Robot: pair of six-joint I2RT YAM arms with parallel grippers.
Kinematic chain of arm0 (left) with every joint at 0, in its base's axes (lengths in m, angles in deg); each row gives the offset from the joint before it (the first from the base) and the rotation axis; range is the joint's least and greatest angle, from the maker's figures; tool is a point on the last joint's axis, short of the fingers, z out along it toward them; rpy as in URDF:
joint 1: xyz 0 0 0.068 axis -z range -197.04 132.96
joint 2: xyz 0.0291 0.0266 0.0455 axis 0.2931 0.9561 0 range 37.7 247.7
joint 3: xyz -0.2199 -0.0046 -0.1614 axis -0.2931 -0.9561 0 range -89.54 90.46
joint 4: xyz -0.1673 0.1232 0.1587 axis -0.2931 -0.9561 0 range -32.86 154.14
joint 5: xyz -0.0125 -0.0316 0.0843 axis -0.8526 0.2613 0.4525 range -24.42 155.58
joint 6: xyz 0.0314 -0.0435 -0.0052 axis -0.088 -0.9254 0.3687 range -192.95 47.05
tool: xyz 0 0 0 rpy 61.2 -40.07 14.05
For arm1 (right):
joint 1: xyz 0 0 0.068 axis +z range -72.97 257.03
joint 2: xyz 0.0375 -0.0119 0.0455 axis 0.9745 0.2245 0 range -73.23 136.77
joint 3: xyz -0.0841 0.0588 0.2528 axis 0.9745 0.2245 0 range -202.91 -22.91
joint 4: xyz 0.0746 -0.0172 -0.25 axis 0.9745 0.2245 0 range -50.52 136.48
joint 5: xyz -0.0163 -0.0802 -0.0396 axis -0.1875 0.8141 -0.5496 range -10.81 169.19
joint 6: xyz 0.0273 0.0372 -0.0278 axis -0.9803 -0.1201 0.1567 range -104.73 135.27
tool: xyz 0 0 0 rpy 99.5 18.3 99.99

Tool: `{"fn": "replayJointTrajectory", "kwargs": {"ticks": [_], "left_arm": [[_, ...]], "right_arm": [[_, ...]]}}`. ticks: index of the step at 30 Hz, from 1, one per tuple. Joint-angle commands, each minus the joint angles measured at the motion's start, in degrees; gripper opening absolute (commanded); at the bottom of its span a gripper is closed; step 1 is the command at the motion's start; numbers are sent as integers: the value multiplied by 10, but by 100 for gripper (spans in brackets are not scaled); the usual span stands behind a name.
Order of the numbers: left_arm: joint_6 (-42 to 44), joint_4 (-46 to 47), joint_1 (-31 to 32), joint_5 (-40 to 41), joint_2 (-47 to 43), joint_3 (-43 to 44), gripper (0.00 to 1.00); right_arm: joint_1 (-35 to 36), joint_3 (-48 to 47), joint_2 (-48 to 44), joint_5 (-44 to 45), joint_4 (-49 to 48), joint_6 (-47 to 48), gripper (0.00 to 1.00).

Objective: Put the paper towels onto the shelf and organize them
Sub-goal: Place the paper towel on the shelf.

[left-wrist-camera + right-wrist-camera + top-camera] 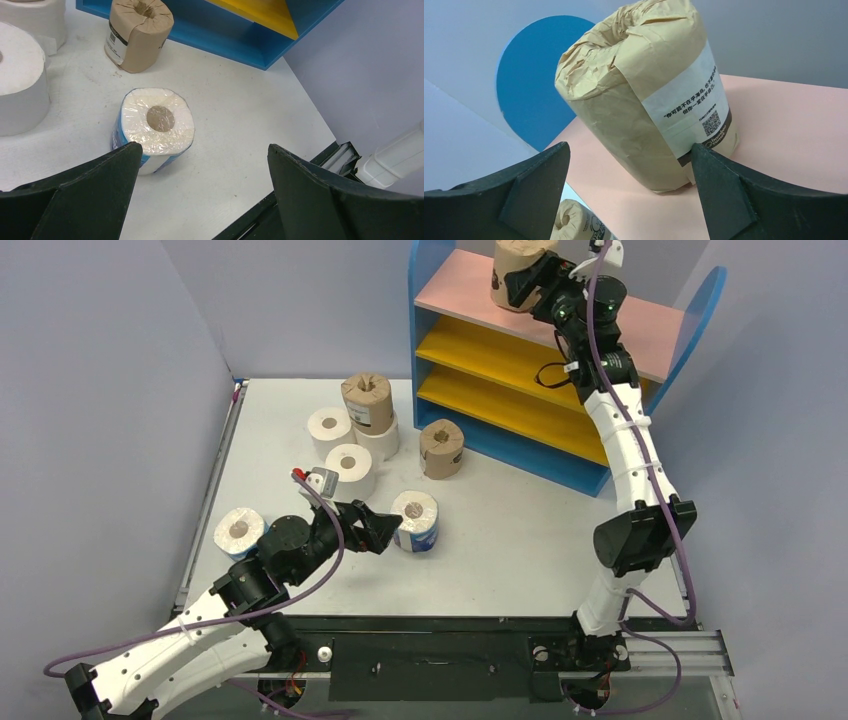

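Observation:
The shelf stands at the back right with blue sides, a pink top board and yellow lower boards. One brown-wrapped paper towel roll stands upright on the pink board. My right gripper is open just in front of it, one fingertip by the roll's label. My left gripper is open high over the table, its left fingertip beside a blue-and-white wrapped roll that stands just ahead.
On the table are a brown roll stacked on a white one, another brown roll, two white rolls and a blue-and-white roll near the left edge. Grey walls close in both sides.

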State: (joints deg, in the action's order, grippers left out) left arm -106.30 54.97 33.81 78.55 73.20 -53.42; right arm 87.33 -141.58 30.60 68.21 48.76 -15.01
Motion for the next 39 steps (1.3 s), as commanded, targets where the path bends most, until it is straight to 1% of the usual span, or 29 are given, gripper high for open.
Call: {"fn": "replayJointTrajectory", "kwargs": {"ticks": [1, 6, 11, 15, 17, 19, 20, 21, 23, 24, 25, 27, 29, 32, 35, 39], "left_arm": [[15, 33, -1, 0, -2, 2, 96], [19, 35, -1, 0, 1, 1, 96], [22, 32, -1, -2, 2, 6, 96], [19, 39, -1, -3, 4, 5, 96], [15, 43, -1, -6, 8, 3, 96], [10, 45, -1, -9, 14, 3, 96], [10, 46, -1, -10, 15, 2, 96], [9, 45, -1, -10, 17, 2, 96], [7, 44, -1, -8, 18, 2, 96], [7, 44, -1, -5, 18, 1, 96], [7, 44, -1, -4, 17, 1, 96], [7, 44, -1, -1, 14, -1, 96], [8, 44, -1, 3, 14, -2, 96], [9, 46, -1, 7, 15, -6, 96], [10, 49, -1, 10, 19, -7, 96], [14, 52, -2, 12, 24, -7, 96]], "right_arm": [[14, -40, 14, -17, -1, 17, 86], [20, -42, 19, -17, 1, 18, 86], [11, 44, -50, -7, -67, -5, 86], [-10, 87, -94, 5, -123, -47, 85], [-17, 92, -100, 18, -142, -80, 81], [-29, 87, -94, 27, -158, -113, 75], [-32, 79, -87, 29, -161, -132, 70], [-35, 76, -83, 32, -167, -141, 68], [-42, 70, -73, 52, -177, -174, 56], [-44, 70, -65, 57, -186, -203, 53], [-48, 70, -62, 70, -191, -217, 47], [-50, 64, -49, 92, -192, -251, 42], [-49, 46, -30, 106, -189, -281, 38], [-47, 11, -3, 131, -162, -311, 36], [-45, -30, 30, 145, -140, -336, 36], [-42, -42, 48, 157, -135, -354, 39]]}}
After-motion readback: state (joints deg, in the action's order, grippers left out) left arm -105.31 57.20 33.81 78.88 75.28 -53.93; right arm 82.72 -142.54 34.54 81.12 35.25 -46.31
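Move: The brown paper towel stands upright on the pink top shelf, its middle some 7 cm ahead of the right hand, barely 1 cm to its left and about level in height. The shelf's left blue side panel stands roughly 17 cm to the hand's left and 7 cm ahead; the right panel is about 33 cm to its right. From the idle left hand this paper towel is some 40 cm ahead, 27 cm right and 22 cm above. The right hand, its open fingers still at the paper towel's near side, first slides about 2 cm left with it, then draws back a little and comes free, swinging some 8 cm to the right while rising about as far. It then reaches about 6 cm forward over the top shelf on the paper towel's right, sinking slightly at the end, while the wrist rolls its left side up some 35 degrees and swings a little clockwise, and the fingers close from wide to roughly a third open on nothing. ##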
